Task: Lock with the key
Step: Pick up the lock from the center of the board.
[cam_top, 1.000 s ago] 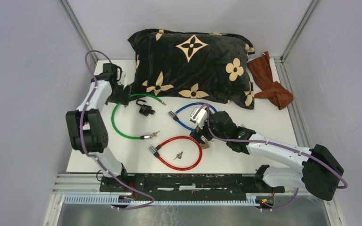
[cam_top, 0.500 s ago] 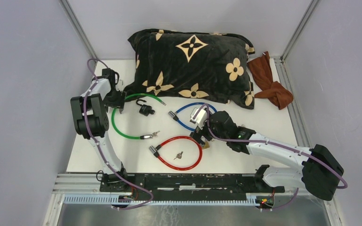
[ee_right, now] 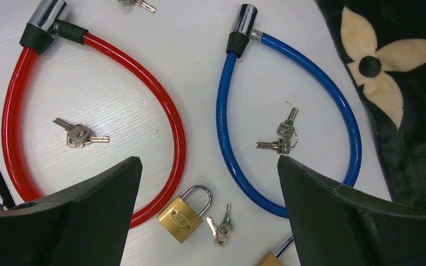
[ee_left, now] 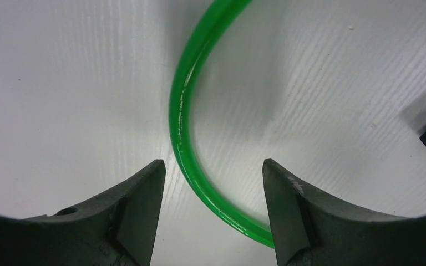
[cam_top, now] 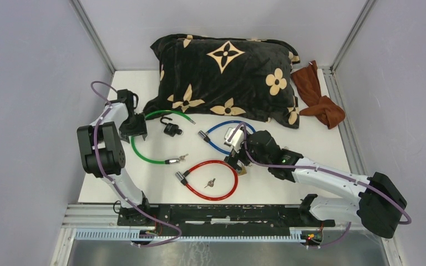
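My right gripper [ee_right: 208, 160] hangs open over a brass padlock [ee_right: 183, 217] with its shackle up, and a small pair of keys [ee_right: 221, 226] lies just right of it. In the top view this gripper [cam_top: 237, 160] sits between the red cable lock [cam_top: 211, 180] and the blue cable lock [cam_top: 227, 133]. My left gripper [ee_left: 213, 163] is low over the table with the green cable [ee_left: 180, 116] curving between its fingers. Its jaws stand apart and neither finger visibly presses the cable. From above, the left gripper [cam_top: 135, 128] is at the green loop's [cam_top: 138, 151] far-left bend.
Key pairs lie inside the red loop [ee_right: 80, 134] and the blue loop [ee_right: 282, 138]. A second brass padlock [ee_right: 269, 259] peeks in at the bottom edge. A black lock head [cam_top: 171, 129] lies by the green cable. A black flowered pillow [cam_top: 227, 77] and brown cloth [cam_top: 319, 97] fill the back.
My left gripper has come nearer along the green cable's left bend and its jaws have narrowed around it. The right arm has stayed put.
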Motion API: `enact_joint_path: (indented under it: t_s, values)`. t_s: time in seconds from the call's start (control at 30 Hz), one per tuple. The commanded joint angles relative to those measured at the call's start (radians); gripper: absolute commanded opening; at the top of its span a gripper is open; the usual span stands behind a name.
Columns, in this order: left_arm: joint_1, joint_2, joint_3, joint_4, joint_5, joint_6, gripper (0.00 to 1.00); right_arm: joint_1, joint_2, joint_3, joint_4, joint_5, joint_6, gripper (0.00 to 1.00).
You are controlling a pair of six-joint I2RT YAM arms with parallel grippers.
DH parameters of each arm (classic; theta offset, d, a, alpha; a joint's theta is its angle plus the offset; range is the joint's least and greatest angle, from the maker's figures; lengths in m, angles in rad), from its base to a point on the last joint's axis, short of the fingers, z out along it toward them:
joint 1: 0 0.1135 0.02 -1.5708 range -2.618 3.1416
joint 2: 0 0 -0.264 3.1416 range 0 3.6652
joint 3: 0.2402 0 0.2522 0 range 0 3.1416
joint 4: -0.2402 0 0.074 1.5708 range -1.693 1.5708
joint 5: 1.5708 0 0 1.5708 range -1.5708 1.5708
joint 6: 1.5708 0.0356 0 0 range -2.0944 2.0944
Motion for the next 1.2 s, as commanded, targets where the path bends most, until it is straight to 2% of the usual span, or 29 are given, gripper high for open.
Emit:
enact_joint_path:
  t_s: [0.0, 0.13, 0.37, 0.4, 0.43, 0.47, 0.5, 0.53, 0.7, 0.8, 1.03, 1.17]
  values:
    - [0.015, -0.055, -0.038, 0.076, -0.093, -0.139, 0.73, -0.005, -0.057, -0.012, 0.025, -0.013, -0.015, 0.98]
    - [0.021, -0.048, -0.102, 0.07, 0.016, -0.162, 0.72, -0.004, -0.084, -0.025, 0.031, -0.013, -0.016, 0.98]
    - [0.03, -0.138, -0.259, 0.137, 0.08, -0.227, 0.64, -0.005, -0.106, -0.011, 0.024, -0.01, -0.022, 0.98]
    - [0.034, -0.129, -0.265, 0.145, 0.086, -0.223, 0.57, -0.005, -0.106, -0.007, 0.027, -0.01, -0.023, 0.98]
    - [0.035, -0.114, -0.264, 0.15, 0.089, -0.215, 0.42, -0.004, -0.105, -0.003, 0.029, -0.01, -0.021, 0.98]
    - [0.037, -0.101, -0.258, 0.151, 0.088, -0.208, 0.21, -0.005, -0.103, 0.004, 0.028, -0.012, -0.019, 0.98]
    - [0.041, -0.093, -0.248, 0.146, 0.089, -0.2, 0.05, -0.005, -0.099, 0.012, 0.022, -0.011, -0.018, 0.98]
    - [0.046, -0.095, -0.239, 0.141, 0.086, -0.197, 0.02, -0.005, -0.099, 0.02, 0.016, -0.014, -0.017, 0.98]
    - [0.056, -0.223, -0.211, 0.14, 0.036, -0.204, 0.02, -0.005, -0.094, 0.039, 0.023, -0.021, -0.024, 0.98]
    - [0.055, -0.314, -0.194, 0.158, 0.068, -0.179, 0.02, -0.007, -0.047, 0.083, 0.047, -0.025, -0.051, 0.98]
    - [0.046, -0.531, -0.191, 0.197, 0.11, 0.009, 0.02, -0.039, 0.217, 0.369, 0.119, -0.124, -0.097, 0.98]
    - [0.045, -0.615, -0.193, 0.172, 0.161, 0.136, 0.01, -0.066, 0.386, 0.519, 0.231, -0.192, -0.066, 0.98]
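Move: The left arc of the green cable lock lies about 5 cm back, 2 cm right and 3 cm below the left hand. From that hand, the green lock's head is roughly 10 cm back and 15 cm right, the black padlock 2 cm ahead and 15 cm right. The right hand has the green free end some 15 cm ahead, 14 cm left, 11 cm below, the blue lock's head 9 cm ahead and 10 cm left, and the gold padlock about 3 cm back and 5 cm right. Back about 5 cm and slightly down and right goes the left hand along the green cable's arc; its fingers shut on the cable, then it rises about 12 cm with it, fingertips swinging forward some 25 degrees. The right hand, open and empty, edges up, waits, then sweeps forward, left and up, out over the blue lock's head and the green free end. ##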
